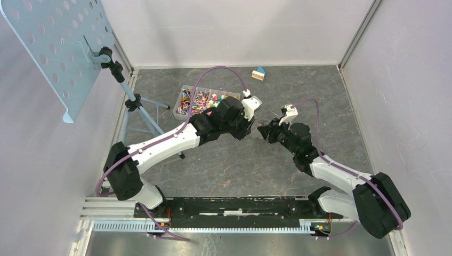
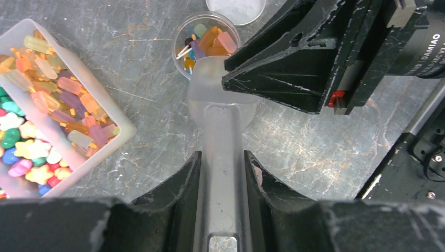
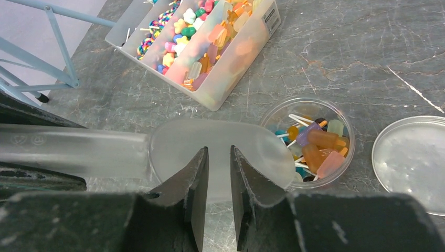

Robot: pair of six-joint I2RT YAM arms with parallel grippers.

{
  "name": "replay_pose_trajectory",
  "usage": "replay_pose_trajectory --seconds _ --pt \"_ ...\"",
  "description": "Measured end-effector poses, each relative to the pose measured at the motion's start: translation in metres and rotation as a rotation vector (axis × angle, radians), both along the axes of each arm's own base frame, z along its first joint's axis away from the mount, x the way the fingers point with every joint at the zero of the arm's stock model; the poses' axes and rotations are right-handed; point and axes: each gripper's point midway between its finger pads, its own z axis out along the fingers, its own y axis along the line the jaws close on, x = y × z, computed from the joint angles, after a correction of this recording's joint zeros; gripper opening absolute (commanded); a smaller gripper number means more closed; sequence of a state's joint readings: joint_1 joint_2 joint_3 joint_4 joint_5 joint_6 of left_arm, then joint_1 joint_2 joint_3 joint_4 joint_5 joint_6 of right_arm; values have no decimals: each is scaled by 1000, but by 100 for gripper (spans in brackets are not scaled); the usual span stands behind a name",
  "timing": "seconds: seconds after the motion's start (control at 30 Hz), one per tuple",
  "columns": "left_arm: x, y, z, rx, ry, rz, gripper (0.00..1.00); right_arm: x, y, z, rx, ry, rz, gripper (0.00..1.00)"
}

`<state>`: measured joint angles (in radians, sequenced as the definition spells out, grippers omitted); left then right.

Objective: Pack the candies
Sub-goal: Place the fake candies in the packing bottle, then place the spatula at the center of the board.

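Observation:
Candies [image 2: 212,38] lie in a small round clear dish [image 3: 350,143]; many more fill a white compartment tray [image 2: 127,127], also seen in the right wrist view [image 3: 236,79]. My left gripper [image 2: 222,153] is shut on the handle of a frosted translucent scoop [image 2: 220,121]. The scoop's bowl [image 3: 210,139] hangs at the dish's rim. My right gripper [image 3: 218,148] hovers over the scoop's bowl, its jaws a narrow gap apart with nothing between them. From above, both grippers meet mid-table, left [image 1: 248,129] and right [image 1: 263,129].
A clear round lid [image 3: 412,160] lies right of the dish. A small blue-roofed toy house [image 1: 258,73] stands at the back. A tripod stand [image 1: 136,104] with a perforated panel [image 1: 53,42] occupies the left side. Walls close in the table.

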<state>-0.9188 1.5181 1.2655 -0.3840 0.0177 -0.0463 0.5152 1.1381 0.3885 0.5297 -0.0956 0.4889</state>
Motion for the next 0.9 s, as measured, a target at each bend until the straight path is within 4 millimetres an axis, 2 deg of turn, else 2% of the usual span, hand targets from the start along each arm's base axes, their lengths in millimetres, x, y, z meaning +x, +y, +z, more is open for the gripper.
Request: replay_pose_trajectory --seconds 0.23,0.4,0.47,0.6,0.7,0.9 --pt "5 4 1 35 -28 4 2 0 0 -1 -2 3 0 31" --pt "8 10 4 49 -47 26 2 -1 -3 3 -23 3 -4 48" --pt "11 14 10 48 -67 47 2 -2 -5 13 -25 -11 -10 57" --pt "12 28 28 27 -119 100 2 -5 -10 45 -8 -76 -20 80" --pt "8 44 33 15 -132 144 2 -10 -15 59 0 -103 -32 98" --pt "-13 76 9 30 -98 193 2 -23 -37 65 -43 -107 -89 98"
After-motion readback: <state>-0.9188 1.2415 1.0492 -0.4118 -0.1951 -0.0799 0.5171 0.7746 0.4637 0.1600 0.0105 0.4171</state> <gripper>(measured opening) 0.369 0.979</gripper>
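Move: The scoop in the left gripper overhangs the bottle, whose middle lies about 8 cm ahead of the left hand, 9 to its right and 14 below. The candy box is some 19 cm ahead, 14 to the left and 17 below. From the right hand, the bottle is roughly 5 cm ahead, 1 right and 9 below; the lid stands about 6 cm ahead of that hand, 9 right and 13 below. Keep the left gripper's hold on the scoop and lift it a few centimetres off the bottle, then sweep it some 8 cm left, towards the candy box, sinking again and turning about 10 degrees counter-clockwise. Meanwhile raise the right fingertips about 6 cm clear of the scoop's bowl, easing right and slightly back, and open them from nearly shut to wide. ##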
